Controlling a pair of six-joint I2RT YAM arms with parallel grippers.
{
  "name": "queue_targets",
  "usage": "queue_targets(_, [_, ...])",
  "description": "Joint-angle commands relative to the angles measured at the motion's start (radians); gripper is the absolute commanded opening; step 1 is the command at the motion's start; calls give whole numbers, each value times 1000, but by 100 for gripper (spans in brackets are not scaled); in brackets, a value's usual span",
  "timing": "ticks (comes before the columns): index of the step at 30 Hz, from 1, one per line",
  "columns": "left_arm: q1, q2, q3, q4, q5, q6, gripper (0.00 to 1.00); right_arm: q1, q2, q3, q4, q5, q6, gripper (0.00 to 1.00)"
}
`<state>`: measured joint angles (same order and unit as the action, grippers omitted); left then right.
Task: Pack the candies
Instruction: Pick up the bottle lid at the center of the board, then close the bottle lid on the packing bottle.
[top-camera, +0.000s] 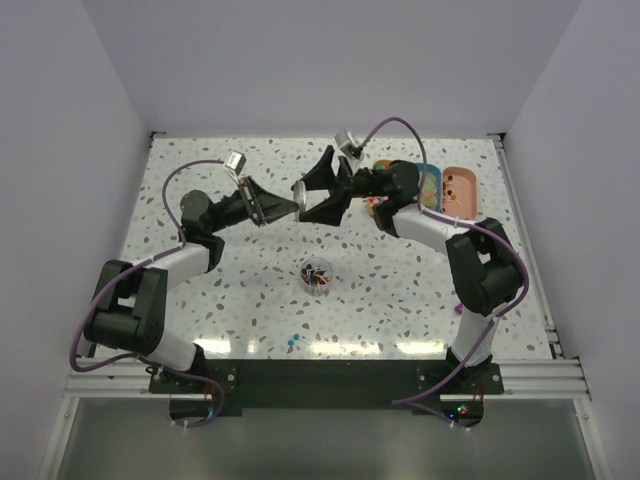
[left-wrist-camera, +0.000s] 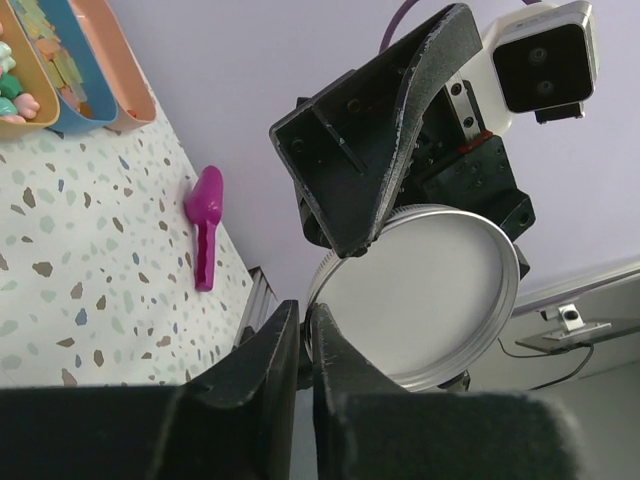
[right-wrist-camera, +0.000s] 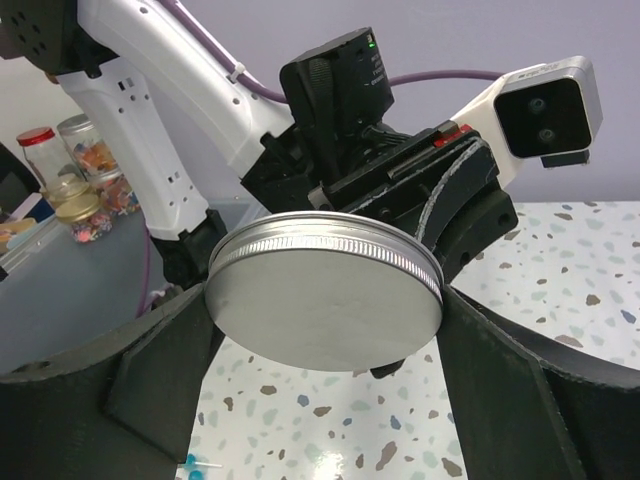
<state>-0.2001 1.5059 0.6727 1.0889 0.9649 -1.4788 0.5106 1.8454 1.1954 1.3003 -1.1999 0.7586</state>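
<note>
The candies (top-camera: 317, 273), a dark mix of tiny pieces, lie in a small clear jar (top-camera: 318, 285) at the table's middle. Above the table's far half both grippers meet on a round silver lid (top-camera: 303, 189) (left-wrist-camera: 430, 300) (right-wrist-camera: 325, 300). My left gripper (left-wrist-camera: 305, 322) (top-camera: 293, 206) pinches the lid's rim between nearly closed fingers. My right gripper (right-wrist-camera: 325, 318) (top-camera: 314, 190) spans the lid's width, with a finger against each side. A purple scoop (left-wrist-camera: 205, 225) lies on the table near the trays.
Blue and orange trays (top-camera: 458, 190) (left-wrist-camera: 75, 90) holding pastel and tan candies stand at the back right. A few blue bits (top-camera: 291, 342) lie near the front edge. Jars (right-wrist-camera: 75, 185) stand off the table in the right wrist view.
</note>
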Motion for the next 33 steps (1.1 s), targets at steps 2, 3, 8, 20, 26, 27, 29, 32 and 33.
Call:
queue_targets(2, [-5,-3,-1,28,-9,46,21,9,-17,29,165,-30,7,59])
queue_targets(3, [-4,-7,-1,-4,-11,76,29,9,-23,20,122,-30,-5,59])
queue_targets(8, [19,-30,7,-147,-17,195,47,2,-118,-39,-163,-1,-230,57])
queue_targets(20, [87,-243,211,-1248,-579,1024,59,35,-244,200,-1767,454,-1123,50])
queue_targets(26, [85,-360,205,-1389,-989,1167,61,147,-173,312,-2101,812,-1125,52])
queue_targets(27, [85,-378,197,-1394,-1053,1180,62,163,-163,325,-2157,842,-1108,52])
queue_targets(29, [84,-392,189,-1409,-1116,1193,65,213,-123,371,-2213,934,-1095,52])
queue_targets(32, [79,-411,169,-1396,-1198,1219,69,281,-60,444,-2314,1028,-1067,53])
queue_targets(33, [79,-411,157,-1390,-1203,1221,73,299,-46,460,-2358,1049,-1056,53])
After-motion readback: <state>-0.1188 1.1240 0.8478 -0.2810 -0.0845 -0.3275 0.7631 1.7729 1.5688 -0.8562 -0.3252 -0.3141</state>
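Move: The bottle lid is already gripped across its rim by the right hand, with the left fingertips still at its near edge. The open bottle of candies stands roughly 27 cm below the right hand, about 4 cm back and 4 cm to its right. The blue lollipops lie some 17 cm back from the bottle and 6 cm to its left. From the left hand, the bottle is about 4 cm back, 5 cm right and 24 cm below. Left lets go and withdraws left; right lowers the lid about 16 cm towards the bottle, tipping downward. ##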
